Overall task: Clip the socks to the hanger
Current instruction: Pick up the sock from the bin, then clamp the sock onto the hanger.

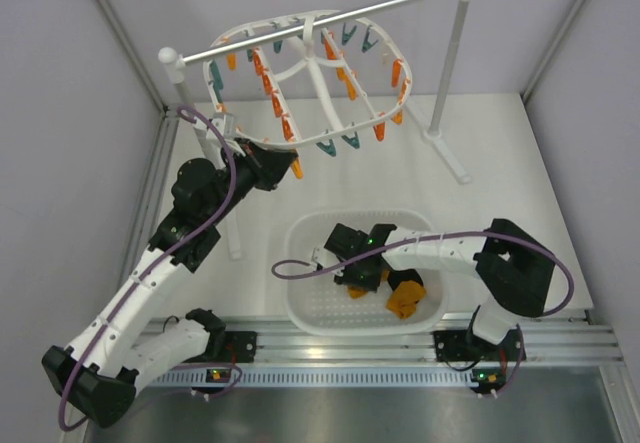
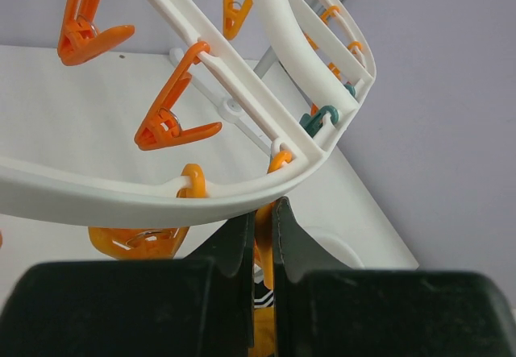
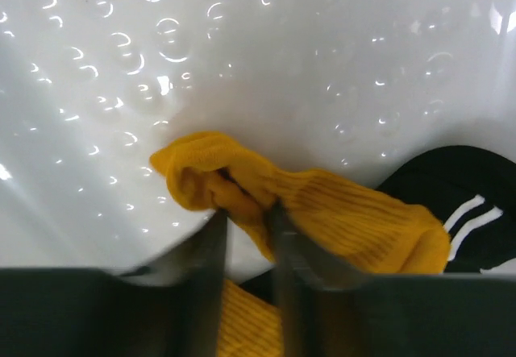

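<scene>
The white oval hanger hangs from a silver rod, orange and teal clothespins dangling from its bars. My left gripper reaches up to its near rim and is shut on an orange clothespin hanging there. My right gripper is down in the white basket. Its fingertips pinch the bunched cuff of a mustard sock. A black sock with white stripes lies beside it, and more mustard fabric lies under the fingers. A mustard sock shows at the basket's right.
The silver rod rests on two white posts, one at the left and one at the right, with a foot running toward the basket. Grey walls close in the sides. An aluminium rail runs along the near edge.
</scene>
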### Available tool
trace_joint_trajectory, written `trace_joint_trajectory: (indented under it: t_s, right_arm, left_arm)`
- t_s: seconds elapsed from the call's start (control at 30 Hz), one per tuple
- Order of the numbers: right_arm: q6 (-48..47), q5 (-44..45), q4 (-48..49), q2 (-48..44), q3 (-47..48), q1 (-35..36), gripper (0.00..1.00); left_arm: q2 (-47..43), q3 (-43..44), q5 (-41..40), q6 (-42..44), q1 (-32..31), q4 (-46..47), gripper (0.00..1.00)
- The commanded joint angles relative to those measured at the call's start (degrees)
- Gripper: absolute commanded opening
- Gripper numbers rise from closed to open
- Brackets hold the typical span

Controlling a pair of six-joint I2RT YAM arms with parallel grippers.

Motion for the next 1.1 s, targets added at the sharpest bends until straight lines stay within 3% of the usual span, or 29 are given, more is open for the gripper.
trace_joint_trajectory:
  t_s: [0.0, 0.1, 0.3, 0.6, 0.8, 0.87, 1.07]
  right_arm:
    - [-3.49, 0.95, 3.05, -0.11, 0.29, 0.12, 0.15]
    - [-3.06, 0.78, 2.18, -2.38, 2.30, -0.40, 0.00]
    - [-1.91, -2.30, 0.50, -12.83, 8.55, -4.78, 0.00]
    - [-1.74, -11.51, 2.96, -20.58, 8.55, -14.72, 0.00]
    - [-0.68, -16.88, 12.10, -26.38, 5.04, -17.98, 0.00]
    - [-2.51, -15.49, 16.47, -27.96, 3.29, -17.90, 0.00]
    - [-13.14, 0.07, 24.23, -30.78, 0.82, -11.75, 0.00]
  left_arm:
    - [-0.21, -1.06, 3.24, 1.40, -0.47, -3.11, 0.00]
    - [-0.30, -1.06, 3.24, 1.40, -0.38, -3.11, 0.00]
    - [-0.39, -0.80, 3.41, 1.31, -0.38, -3.11, 0.00]
    - [0.22, -0.89, 3.85, 0.69, -0.38, -2.58, 0.00]
    - [0.23, -0.80, 4.29, 0.69, -0.38, -2.93, 0.00]
    - [0.14, -0.80, 4.73, 0.78, -0.38, -2.93, 0.00]
    - [0.31, -1.06, 7.10, 0.96, -0.38, -3.02, 0.00]
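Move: The gold sock lies loosely between the right hand's open fingertips on the bin floor, its middle about 2 cm ahead and 1 cm below. The black striped sock is about 5 cm ahead and 8 cm to the right of this hand; the other gold sock is some 3 cm back and 10 cm to the right, both about 1 cm lower. From the left hand, the gold sock between the right fingers is roughly 13 cm back, 12 cm to the right and 35 cm below. The gold sock is pinched near one end as the right fingers shut fully on it at the bin floor, then the hand carries it up about 20 cm and some 9 cm forward, towards the hanger. On the way the wrist swings the fingers from straight down to slanting forward and left, by some 45 degrees, keeping the pinch. ##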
